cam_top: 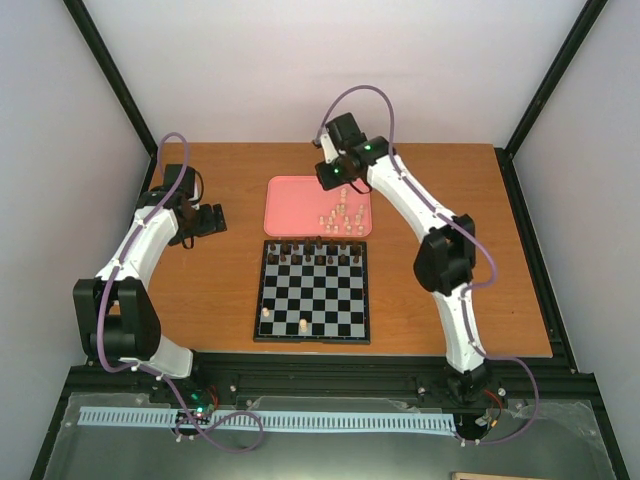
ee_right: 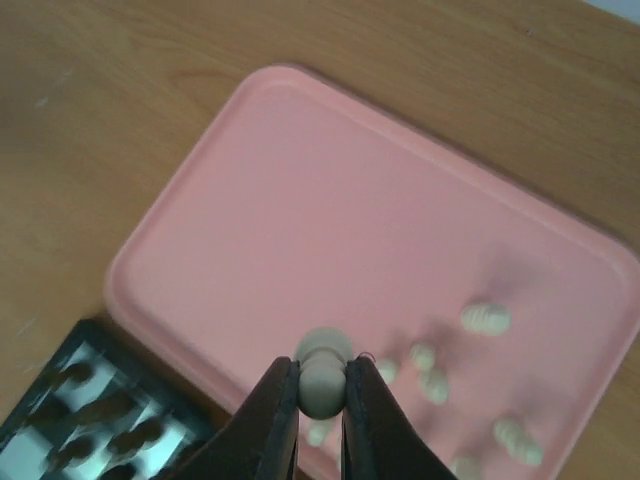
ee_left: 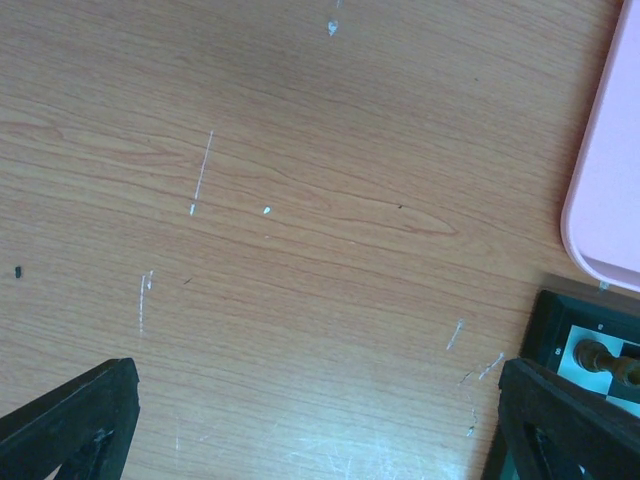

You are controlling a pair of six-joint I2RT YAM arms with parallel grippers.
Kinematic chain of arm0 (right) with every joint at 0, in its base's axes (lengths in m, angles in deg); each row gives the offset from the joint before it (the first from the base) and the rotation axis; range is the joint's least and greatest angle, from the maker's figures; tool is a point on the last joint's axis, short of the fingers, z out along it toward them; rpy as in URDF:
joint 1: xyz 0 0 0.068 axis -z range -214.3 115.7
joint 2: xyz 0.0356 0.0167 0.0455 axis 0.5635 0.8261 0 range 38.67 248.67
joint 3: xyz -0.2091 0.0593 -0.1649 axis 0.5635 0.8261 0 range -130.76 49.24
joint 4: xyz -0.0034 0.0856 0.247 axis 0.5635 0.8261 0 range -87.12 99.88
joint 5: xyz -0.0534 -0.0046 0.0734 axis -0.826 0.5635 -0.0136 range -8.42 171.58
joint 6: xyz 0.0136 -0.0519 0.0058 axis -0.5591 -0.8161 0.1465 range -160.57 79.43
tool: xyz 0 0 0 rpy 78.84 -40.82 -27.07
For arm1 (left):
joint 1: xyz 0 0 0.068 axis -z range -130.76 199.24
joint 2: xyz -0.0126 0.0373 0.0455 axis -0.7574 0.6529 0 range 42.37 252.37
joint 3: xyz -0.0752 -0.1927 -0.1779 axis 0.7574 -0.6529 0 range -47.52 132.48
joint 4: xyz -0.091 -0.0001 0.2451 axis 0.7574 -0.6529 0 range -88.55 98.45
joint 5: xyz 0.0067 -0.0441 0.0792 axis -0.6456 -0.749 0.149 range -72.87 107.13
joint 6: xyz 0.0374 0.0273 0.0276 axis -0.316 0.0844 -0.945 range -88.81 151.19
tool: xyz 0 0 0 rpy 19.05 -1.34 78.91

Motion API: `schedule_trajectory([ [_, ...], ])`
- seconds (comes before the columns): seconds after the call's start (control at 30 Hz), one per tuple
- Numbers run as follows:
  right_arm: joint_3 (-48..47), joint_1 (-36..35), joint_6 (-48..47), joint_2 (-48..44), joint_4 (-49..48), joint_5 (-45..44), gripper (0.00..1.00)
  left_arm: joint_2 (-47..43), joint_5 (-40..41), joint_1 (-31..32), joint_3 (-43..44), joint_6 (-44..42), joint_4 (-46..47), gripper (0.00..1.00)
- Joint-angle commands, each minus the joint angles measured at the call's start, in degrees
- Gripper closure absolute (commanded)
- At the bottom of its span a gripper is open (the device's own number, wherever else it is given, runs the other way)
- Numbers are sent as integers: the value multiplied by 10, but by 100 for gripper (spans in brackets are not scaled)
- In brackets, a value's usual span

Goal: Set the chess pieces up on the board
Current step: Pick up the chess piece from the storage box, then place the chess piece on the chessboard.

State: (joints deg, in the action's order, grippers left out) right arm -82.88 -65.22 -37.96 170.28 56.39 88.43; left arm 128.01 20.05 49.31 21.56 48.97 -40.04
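Observation:
The checkered board lies at the table's middle, with dark brown pieces along its far row and two cream-white chess pieces near its front edge. Several more cream pieces lie on the pink tray behind it. My right gripper is shut on a cream piece and holds it above the tray; in the top view it hovers over the tray's far right. My left gripper is open and empty over bare wood left of the board, whose corner shows in its view.
Black frame rails run along the table's left and right sides. Loose cream pieces lie scattered on the tray's right part. A dark brown piece stands on the board's corner by my left gripper's right finger.

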Motion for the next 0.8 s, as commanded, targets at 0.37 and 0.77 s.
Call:
schedule_trajectory([
  [0.37, 414, -218, 62, -301, -22, -13, 91, -25, 5, 4, 37, -3, -9, 0],
  [0.77, 458, -331, 65, -254, -75, -11, 91, -38, 3, 4, 20, -1, 2, 0],
])
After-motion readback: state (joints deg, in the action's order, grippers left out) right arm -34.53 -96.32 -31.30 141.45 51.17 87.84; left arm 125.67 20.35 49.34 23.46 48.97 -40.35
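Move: The right hand already holds a white piece, some 15 cm above the pink tray. The near-left part of the chessboard lies about 31 cm back and 11 cm to its left, 16 cm below. There a standing white piece is about 33 cm back and 7 cm left, and a white pawn 29 cm back and 16 cm left; the black pieces are about 11 cm back, 3 cm left. That near-left part lies about 18 cm back and 16 cm right of the left hand. After a small lift, the right hand swings quickly back some 31 cm, bearing about 6 cm left and then sinking, away from the pink tray and past the black pieces, to arrive above the near rows beside the standing white piece. It keeps the white piece pinched throughout while the wrist turns about 25 degrees counter-clockwise and the fingers tip steeper; the empty left hand, still wide open, rises a couple of centimetres. ##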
